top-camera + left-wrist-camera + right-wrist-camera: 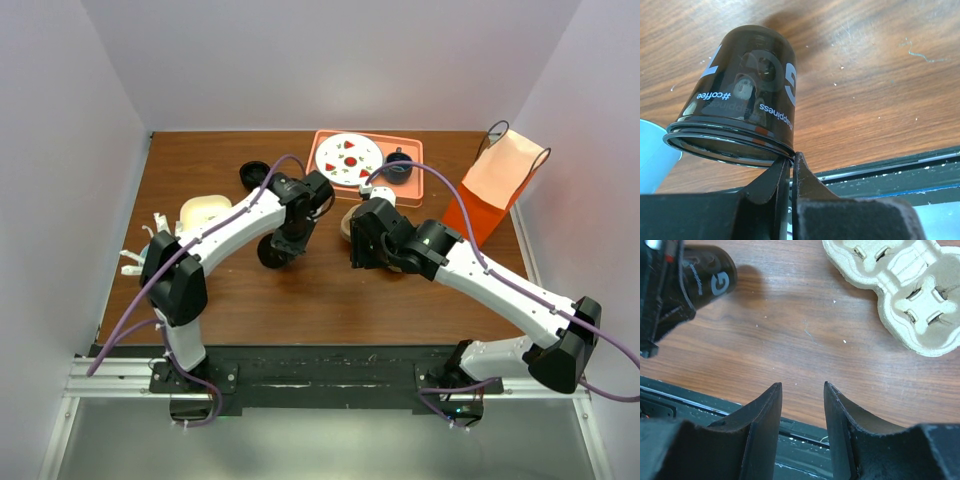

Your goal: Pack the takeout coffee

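The takeout coffee (742,95) is a dark cup with white lettering, seen from its open end and leaning away from the camera over the wooden table. My left gripper (790,160) is shut on the edge of its rim, pinched between the fingertips. From above, the cup (272,250) shows just left of the left gripper (290,240). My right gripper (802,387) is open over bare wood with nothing between its fingers. The cup (710,277) lies at its upper left. In the top view the right gripper (358,250) is right of the cup.
A pulp cup carrier (905,285) lies beside the right gripper, partly under the right arm (350,222). An orange paper bag (495,190) stands at the right. An orange tray (405,195) holds a plate (348,158) and a blue mug (398,168). A black disc (250,176) lies behind the left arm.
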Tool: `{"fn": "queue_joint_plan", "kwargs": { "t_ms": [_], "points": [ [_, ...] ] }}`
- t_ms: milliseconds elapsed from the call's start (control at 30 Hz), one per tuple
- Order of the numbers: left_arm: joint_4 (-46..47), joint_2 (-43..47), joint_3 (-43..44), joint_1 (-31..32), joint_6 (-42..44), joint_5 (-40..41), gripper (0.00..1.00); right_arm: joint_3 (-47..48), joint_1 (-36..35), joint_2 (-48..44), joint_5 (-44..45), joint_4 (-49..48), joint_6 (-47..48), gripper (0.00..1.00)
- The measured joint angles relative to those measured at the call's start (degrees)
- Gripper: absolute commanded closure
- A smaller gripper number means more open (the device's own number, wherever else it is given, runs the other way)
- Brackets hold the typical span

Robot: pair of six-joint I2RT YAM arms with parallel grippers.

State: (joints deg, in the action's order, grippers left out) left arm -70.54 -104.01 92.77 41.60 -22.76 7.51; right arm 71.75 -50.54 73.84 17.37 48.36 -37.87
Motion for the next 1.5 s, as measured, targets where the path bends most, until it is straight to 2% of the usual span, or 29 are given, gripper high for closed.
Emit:
{"fn": "queue_joint_plan", "kwargs": {
  "t_ms": [167,367,667,900,1167,1267,1400,1500],
  "points": [
    [-0.61,-0.35,0.00,0.96,0.13,0.11,0.88,0.00,0.00,0.00,-0.09,0.02,-0.02,0.56],
    [-1.01,-1.16,0.00,1.55,0.96,0.76,0.87,0.02,0.00,0.00,-0.11,0.09,-0.02,0.56],
    [-1.05,-4.90,0.09,3.06,1.38,1.66,0.78,0.04,-0.02,-0.76,-0.09,0.09,0.00,0.56],
    [-1.44,-5.95,4.22,3.21,1.36,2.60,0.72,0.04,0.00,-2.10,-0.07,0.07,0.00,0.56],
    [-1.01,-7.41,13.18,3.21,1.31,8.48,0.70,0.24,0.00,-2.08,-0.07,0.04,0.04,0.56],
    [-0.70,-7.56,12.74,3.19,1.31,11.32,0.70,0.59,0.00,-1.97,-0.07,0.02,0.09,0.56],
    [-0.39,-7.50,11.13,3.15,0.87,15.72,0.59,0.66,0.00,-1.92,-0.50,-0.33,0.48,0.56],
    [3.10,-5.49,6.97,2.82,0.50,17.40,0.56,-0.57,0.04,-2.05,-3.48,-4.17,0.28,0.56]
  ]
}}
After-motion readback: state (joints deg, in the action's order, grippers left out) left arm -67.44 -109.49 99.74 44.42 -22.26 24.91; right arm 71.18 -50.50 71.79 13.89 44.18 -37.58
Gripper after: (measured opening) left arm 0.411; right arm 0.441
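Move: The left hand still holds the black coffee cup by the right side of its rim. The cup's middle is about 4 cm left of this hand, 2 cm ahead and 4 cm below. The cup carrier lies some 20 cm to the hand's right and 7 cm ahead, and the light-blue cup of sticks about 24 cm left, level with it. From the right hand, the black cup is roughly 18 cm left, 5 cm ahead and 12 cm lower. Down some 2.5 cm and slightly back goes the left hand, easing its nearly shut fingers open and letting go of the coffee cup's rim. It then rises and swings forward, about 6.5 cm beyond its rearmost point, bowing to the right on the way and away from the cup, while the fingers tip forward some 15 degrees and keep opening. The right hand, open, only lifts a little. ##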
